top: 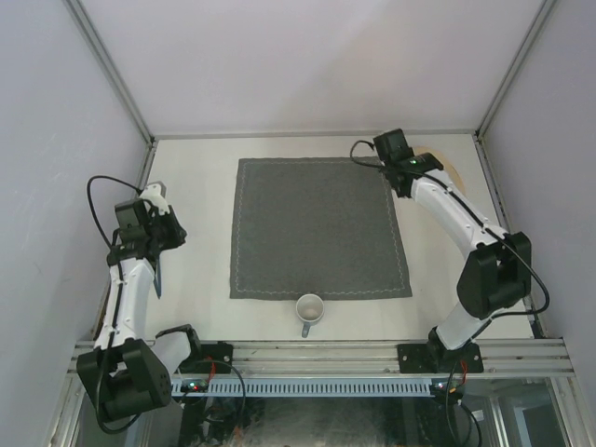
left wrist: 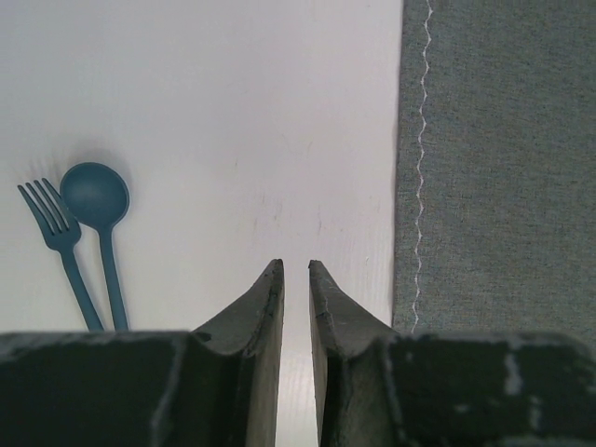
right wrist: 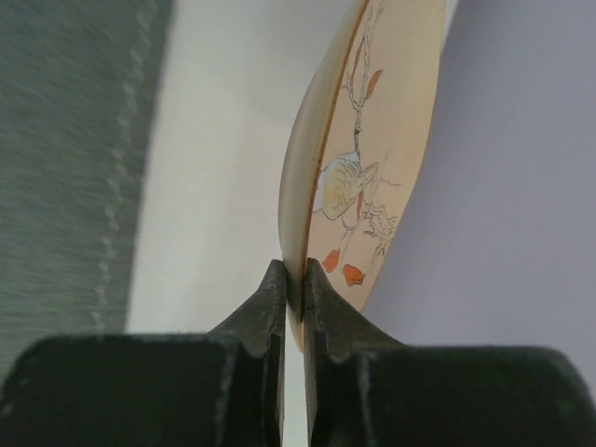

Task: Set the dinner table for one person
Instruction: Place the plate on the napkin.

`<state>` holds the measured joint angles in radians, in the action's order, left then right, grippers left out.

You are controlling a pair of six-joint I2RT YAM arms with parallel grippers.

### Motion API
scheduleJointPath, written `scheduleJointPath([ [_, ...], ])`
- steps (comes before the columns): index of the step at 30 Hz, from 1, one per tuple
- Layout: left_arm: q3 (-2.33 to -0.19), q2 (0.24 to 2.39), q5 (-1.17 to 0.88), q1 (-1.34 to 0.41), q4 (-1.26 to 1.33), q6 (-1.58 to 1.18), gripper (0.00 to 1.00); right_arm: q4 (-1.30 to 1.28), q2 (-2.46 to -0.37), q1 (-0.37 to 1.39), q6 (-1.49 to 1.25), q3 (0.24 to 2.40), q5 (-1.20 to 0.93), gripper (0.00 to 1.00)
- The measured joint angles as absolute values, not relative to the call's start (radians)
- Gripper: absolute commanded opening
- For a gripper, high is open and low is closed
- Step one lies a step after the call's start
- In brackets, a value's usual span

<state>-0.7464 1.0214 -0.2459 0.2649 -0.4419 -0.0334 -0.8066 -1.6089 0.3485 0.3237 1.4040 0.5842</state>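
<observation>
The off-white dinner table (top: 196, 186) carries a dark grey stitched cloth (top: 319, 226) in its middle. My right gripper (top: 424, 160) at the far right corner is shut on the rim of a cream plate (top: 449, 168). In the right wrist view the plate (right wrist: 372, 140), with a bird and orange leaves painted on it, stands on edge between the gripper's (right wrist: 303, 270) jaws. My left gripper (top: 163, 228) hovers left of the cloth. In the left wrist view the gripper (left wrist: 296, 265) is empty, its jaws a narrow gap apart. A blue fork (left wrist: 56, 223) and a blue spoon (left wrist: 93, 194) lie side by side to its left.
A small white cup (top: 310, 307) stands near the front edge, just below the cloth. A thin dark blue shape (top: 158, 273) lies beside the left arm. Metal rails and pale walls (top: 56, 140) close in the table on the left, far and right sides.
</observation>
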Motion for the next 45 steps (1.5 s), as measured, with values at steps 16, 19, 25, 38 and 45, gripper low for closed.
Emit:
scheduleJointPath([
  [16,-0.694,0.944,-0.204,0.271,-0.417,-0.015,0.20,-0.694,-1.939,0.879,0.416,1.561,0.598,0.00],
  [19,-0.694,0.954,-0.200,0.272,-0.412,-0.015,0.20,-0.649,-1.943,0.937,0.461,1.513,0.632,0.00],
  [25,-0.694,0.965,-0.189,0.272,-0.410,-0.015,0.21,-0.514,-1.943,1.002,0.582,1.404,0.719,0.00],
  [38,-0.694,0.976,-0.185,0.273,-0.406,-0.015,0.20,-0.323,-1.946,1.110,0.728,1.340,0.804,0.00],
  [45,-0.694,0.976,-0.184,0.274,-0.405,-0.015,0.20,-0.344,-1.962,1.140,0.722,1.269,0.788,0.00],
])
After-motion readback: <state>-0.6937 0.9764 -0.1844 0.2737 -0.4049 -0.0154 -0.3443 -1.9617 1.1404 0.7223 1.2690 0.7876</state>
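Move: The right hand holds the plate by its rim; the plate's middle is about 7 cm ahead and 3 cm to the right, roughly level with the fingers. The middle of the napkin, where it belongs, lies some 28 cm to this hand's left, 2 cm back and 18 cm below. The mug is about 24 cm back and 30 cm left. From the idle left hand, the napkin's middle is roughly 7 cm ahead and 33 cm right, 14 cm down. Still pinching the plate's rim, the right hand sweeps left about 29 cm to over the napkin, fast at first and slower later, reaching slightly forward before drawing back past its start. It sinks some 11 cm overall, with a slight rise before the last descent, as the wrist swings roughly 55 degrees counter-clockwise and rolls its left side down. ##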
